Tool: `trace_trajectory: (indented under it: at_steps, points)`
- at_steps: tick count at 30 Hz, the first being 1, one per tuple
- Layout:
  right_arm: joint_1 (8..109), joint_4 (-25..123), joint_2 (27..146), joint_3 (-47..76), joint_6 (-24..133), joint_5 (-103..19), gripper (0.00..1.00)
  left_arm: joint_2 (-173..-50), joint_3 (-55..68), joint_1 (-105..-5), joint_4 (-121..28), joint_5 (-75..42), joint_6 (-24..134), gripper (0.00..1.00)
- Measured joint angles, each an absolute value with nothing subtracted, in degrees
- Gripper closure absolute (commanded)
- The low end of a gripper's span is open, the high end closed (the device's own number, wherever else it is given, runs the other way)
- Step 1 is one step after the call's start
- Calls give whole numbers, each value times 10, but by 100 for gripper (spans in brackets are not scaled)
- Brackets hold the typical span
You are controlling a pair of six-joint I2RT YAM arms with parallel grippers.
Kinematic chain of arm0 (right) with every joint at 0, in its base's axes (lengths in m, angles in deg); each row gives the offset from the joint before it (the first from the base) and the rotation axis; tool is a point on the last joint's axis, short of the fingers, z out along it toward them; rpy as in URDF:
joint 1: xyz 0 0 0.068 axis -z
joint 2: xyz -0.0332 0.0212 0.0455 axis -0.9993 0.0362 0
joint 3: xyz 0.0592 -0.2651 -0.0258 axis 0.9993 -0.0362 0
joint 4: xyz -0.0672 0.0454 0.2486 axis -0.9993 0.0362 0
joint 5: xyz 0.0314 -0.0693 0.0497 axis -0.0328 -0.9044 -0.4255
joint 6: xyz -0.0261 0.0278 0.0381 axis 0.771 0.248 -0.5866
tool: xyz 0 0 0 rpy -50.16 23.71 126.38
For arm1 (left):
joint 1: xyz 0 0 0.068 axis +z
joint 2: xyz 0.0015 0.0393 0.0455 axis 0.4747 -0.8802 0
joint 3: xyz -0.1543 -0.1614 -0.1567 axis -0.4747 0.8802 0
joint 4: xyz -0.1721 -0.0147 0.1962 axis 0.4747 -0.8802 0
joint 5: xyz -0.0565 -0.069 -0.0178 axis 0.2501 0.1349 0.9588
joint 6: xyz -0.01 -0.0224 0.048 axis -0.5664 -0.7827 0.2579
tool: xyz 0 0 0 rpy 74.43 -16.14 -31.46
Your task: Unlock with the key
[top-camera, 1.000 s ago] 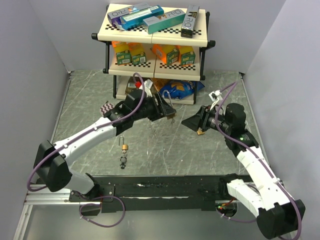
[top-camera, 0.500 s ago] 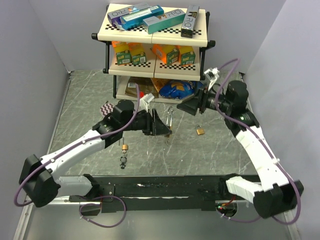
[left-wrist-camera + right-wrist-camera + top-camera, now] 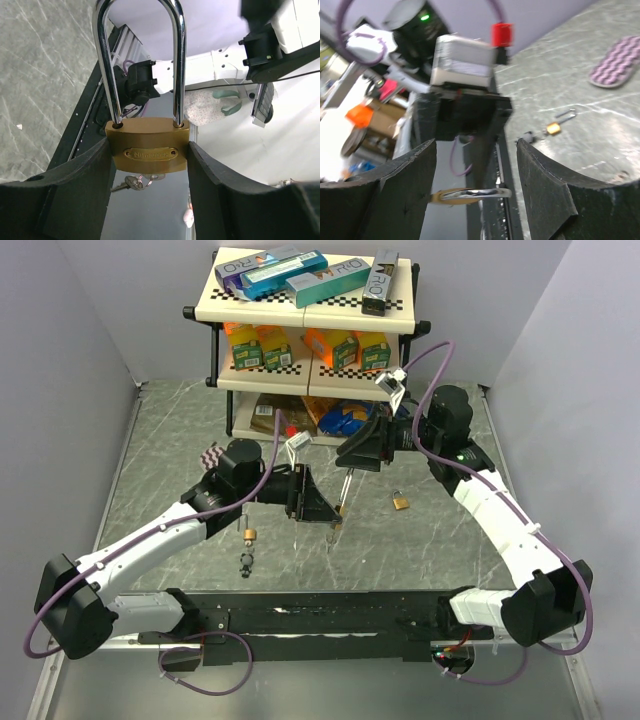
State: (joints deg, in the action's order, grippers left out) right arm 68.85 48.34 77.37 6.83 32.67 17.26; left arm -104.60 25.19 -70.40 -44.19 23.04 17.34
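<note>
A large brass padlock (image 3: 148, 152) sits between the fingers of my left gripper (image 3: 148, 160), which is shut on its body. Its steel shackle (image 3: 140, 55) points away from the wrist. A key (image 3: 127, 184) on a ring hangs under the padlock body. From above, the left gripper (image 3: 325, 508) holds the padlock (image 3: 338, 508) over the middle of the table. My right gripper (image 3: 350, 455) is open just beyond the shackle's top. In the right wrist view the shackle (image 3: 485, 193) lies between the open fingers of the right gripper (image 3: 476, 165) without touching them.
A small brass padlock (image 3: 400, 502) lies on the table right of centre. Another small padlock (image 3: 249, 534) and a dark keyed piece (image 3: 246, 563) lie left of centre. A purple pad (image 3: 213, 455) sits near the left arm. A shelf rack (image 3: 310, 310) with boxes stands at the back.
My right arm swung up and left, away from the small padlock, to the large padlock's shackle, and its jaws opened wider. The left arm drew back and rose a little, still holding the padlock.
</note>
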Motion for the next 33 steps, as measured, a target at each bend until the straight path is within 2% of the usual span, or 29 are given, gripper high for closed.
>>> trace_trajectory:
  at_steps: [11, 22, 33]
  points:
    - [678, 504, 774, 62, 342, 231, 35, -1034, 274, -694, -417, 237, 160, 99]
    - [678, 556, 774, 62, 387, 212, 52, -1011, 291, -682, -418, 235, 157, 99]
    - [674, 605, 787, 64, 409, 176, 80, -998, 284, -678, -524, 155, 226, 99]
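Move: The right hand, open, is going for the crown of the padlock's shackle, about 3 cm back and 2 cm below it, level sideways. The brass lock body, in the left fingers, lies some 10 cm back, 2 cm left and 6 cm below the right hand; the hanging keys are about 4 cm back of the body and 2 cm lower. From the left hand the shackle crown is roughly 7 cm ahead, 2 cm right and 4 cm up. Right hand backs, sinks some 4 cm and pinches shackle while left hand, keeping lock body, edges left, then down. ##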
